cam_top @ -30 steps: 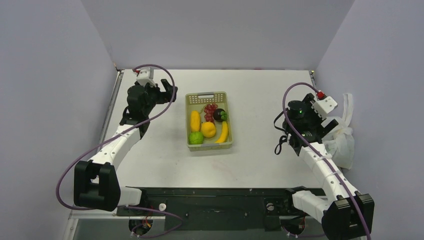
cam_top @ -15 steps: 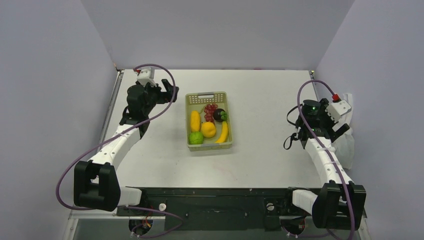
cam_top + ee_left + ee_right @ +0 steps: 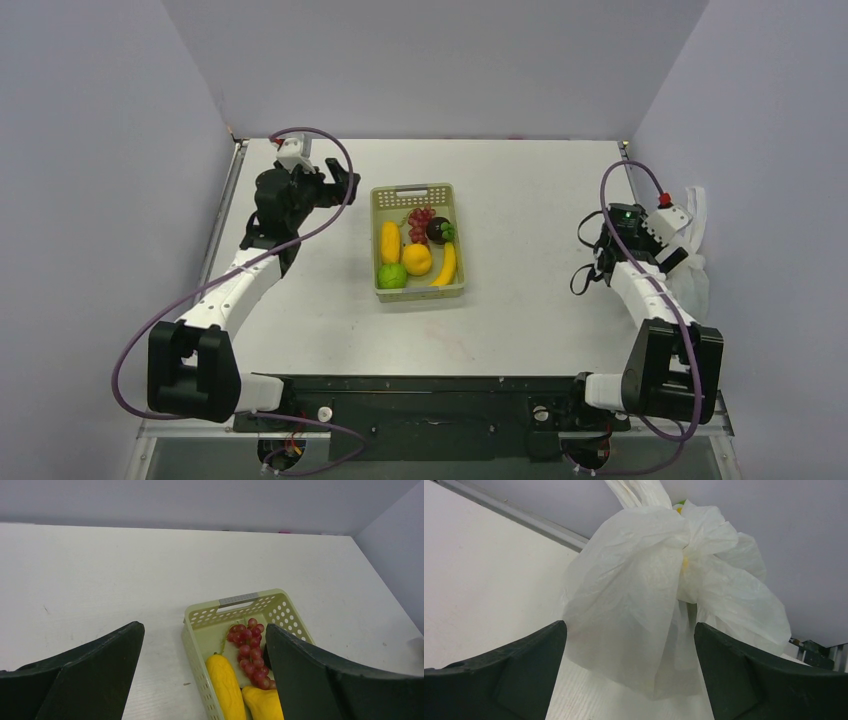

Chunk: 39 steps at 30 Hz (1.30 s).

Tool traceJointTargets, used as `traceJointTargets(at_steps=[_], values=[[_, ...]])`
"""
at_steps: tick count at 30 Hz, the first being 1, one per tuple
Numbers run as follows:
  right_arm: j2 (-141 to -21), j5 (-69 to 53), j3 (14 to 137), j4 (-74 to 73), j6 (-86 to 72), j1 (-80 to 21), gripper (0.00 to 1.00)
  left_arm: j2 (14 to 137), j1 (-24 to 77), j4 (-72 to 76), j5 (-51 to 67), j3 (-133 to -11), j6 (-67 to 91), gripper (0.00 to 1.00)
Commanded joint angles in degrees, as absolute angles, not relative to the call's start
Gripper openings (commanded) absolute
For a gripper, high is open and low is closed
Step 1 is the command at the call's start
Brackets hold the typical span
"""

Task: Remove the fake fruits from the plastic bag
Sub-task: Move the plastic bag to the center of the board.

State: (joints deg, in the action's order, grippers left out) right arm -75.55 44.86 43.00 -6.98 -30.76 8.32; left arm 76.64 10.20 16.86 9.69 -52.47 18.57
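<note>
The white plastic bag (image 3: 697,288) slumps against the right wall, its handles (image 3: 697,206) rising behind it. In the right wrist view the bag (image 3: 639,595) fills the middle, bunched at its neck, where specks of yellow and green show. My right gripper (image 3: 682,258) is open just in front of the bag, one finger on each side and neither gripping it (image 3: 629,627). Fake fruits lie in the yellow-green basket (image 3: 412,192): red grapes (image 3: 250,642), a dark maroon round one (image 3: 438,230), a green one (image 3: 392,276) and yellow ones (image 3: 227,687). My left gripper (image 3: 342,186) hangs open and empty left of the basket (image 3: 205,626).
Grey walls close in the table on three sides; the right wall (image 3: 740,200) stands right behind the bag. A metal rail (image 3: 524,517) runs along the table edge near the bag. Bare white tabletop (image 3: 530,220) lies between basket and right arm.
My right arm has come lower, bringing its open gripper down to the bag. The left arm has hardly moved.
</note>
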Motion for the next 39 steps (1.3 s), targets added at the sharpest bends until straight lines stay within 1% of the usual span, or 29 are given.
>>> traceJointTargets(at_steps=[1,4,11,14,15,17,18,19,20,21,22,24,26,29,30,31,32,33,34,35,39], values=[[-75.45,39.56,42.83,-2.98,-34.02,11.71,0.92,77.85,10.43,17.65,9.97,-55.92,17.53,0.91],[-76.24,33.44,42.68,-1.37,-35.35,13.64,0.88,78.97,10.42,15.91,10.52,-57.34,17.52,0.90],[-76.99,29.92,41.93,-0.50,-36.87,15.16,0.89,78.77,10.50,16.15,10.63,-57.10,17.41,0.90],[-77.00,29.34,41.43,2.06,-36.98,15.85,0.88,78.66,10.51,16.55,10.41,-56.73,17.36,0.90],[-77.13,28.12,41.05,2.48,-37.17,16.15,0.88,78.75,10.53,16.46,10.40,-56.87,17.38,0.90],[-77.11,26.38,40.38,3.89,-37.20,16.88,0.83,79.08,10.52,15.86,10.64,-57.34,17.40,0.90],[-77.14,26.07,40.09,4.55,-36.79,17.01,0.77,79.16,10.54,15.79,10.64,-57.41,17.36,0.90],[-77.20,25.37,39.95,4.83,-36.50,17.03,0.74,79.09,10.55,15.95,10.64,-57.27,17.34,0.90],[-77.19,24.90,39.63,5.49,-36.15,17.02,0.68,79.01,10.50,16.06,10.59,-57.15,17.39,0.90],[-77.35,24.13,39.50,5.82,-36.05,17.04,0.65,79.01,10.51,16.21,10.49,-57.05,17.39,0.90],[-77.43,23.67,39.41,6.36,-35.77,17.05,0.60,79.12,10.49,16.19,10.48,-57.13,17.40,0.90],[-77.32,22.98,39.41,6.51,-35.19,16.83,0.54,79.12,10.54,15.91,10.47,-57.31,17.40,0.90],[-76.66,23.00,39.32,6.32,-34.74,16.53,0.49,79.09,10.50,15.75,10.55,-57.47,17.38,0.90],[-74.88,23.13,39.54,5.74,-33.78,16.30,0.36,78.98,10.54,15.86,11.26,-57.47,17.36,0.90],[-74.31,22.90,39.55,5.77,-33.67,16.23,0.33,78.98,10.54,15.94,11.34,-57.46,17.38,0.90],[-74.16,22.69,39.55,5.66,-33.31,15.94,0.27,79.00,10.52,15.92,11.38,-57.51,17.46,0.90],[-74.04,22.59,39.57,5.69,-33.05,15.71,0.23,79.12,10.54,15.91,11.41,-57.60,17.52,0.90],[-73.84,22.59,39.56,5.60,-32.48,15.09,0.15,79.15,10.54,15.87,11.42,-57.63,17.56,0.90],[-73.74,22.68,39.71,5.52,-32.15,14.75,0.10,79.14,10.50,15.88,11.58,-57.65,17.61,0.90],[-73.74,22.68,40.34,4.65,-31.35,14.06,0.00,79.22,10.49,15.94,11.82,-57.65,17.70,0.90],[-74.77,27.78,44.97,-3.69,-30.70,10.07,0.00,79.30,10.54,16.27,13.36,-57.73,18.26,0.90]])
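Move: The plastic bag stands just in front of the right hand's open fingers, its middle about 5 cm to the right, roughly level in the forward direction and 5 cm lower. The fruit basket lies some 50 cm to this hand's left, about 2 cm farther out and 10 cm lower. From the idle left hand the bag is roughly 64 cm to the right, 13 cm back and 18 cm below. Forward about 3 cm and down a couple, the right hand eases into the near side of the plastic bag while its fingers swing some 20 degrees counter-clockwise. The open fingers then shut fully, pinching a fold of the loose plastic below the knot, and late on the hand draws left about 2 cm with it. ##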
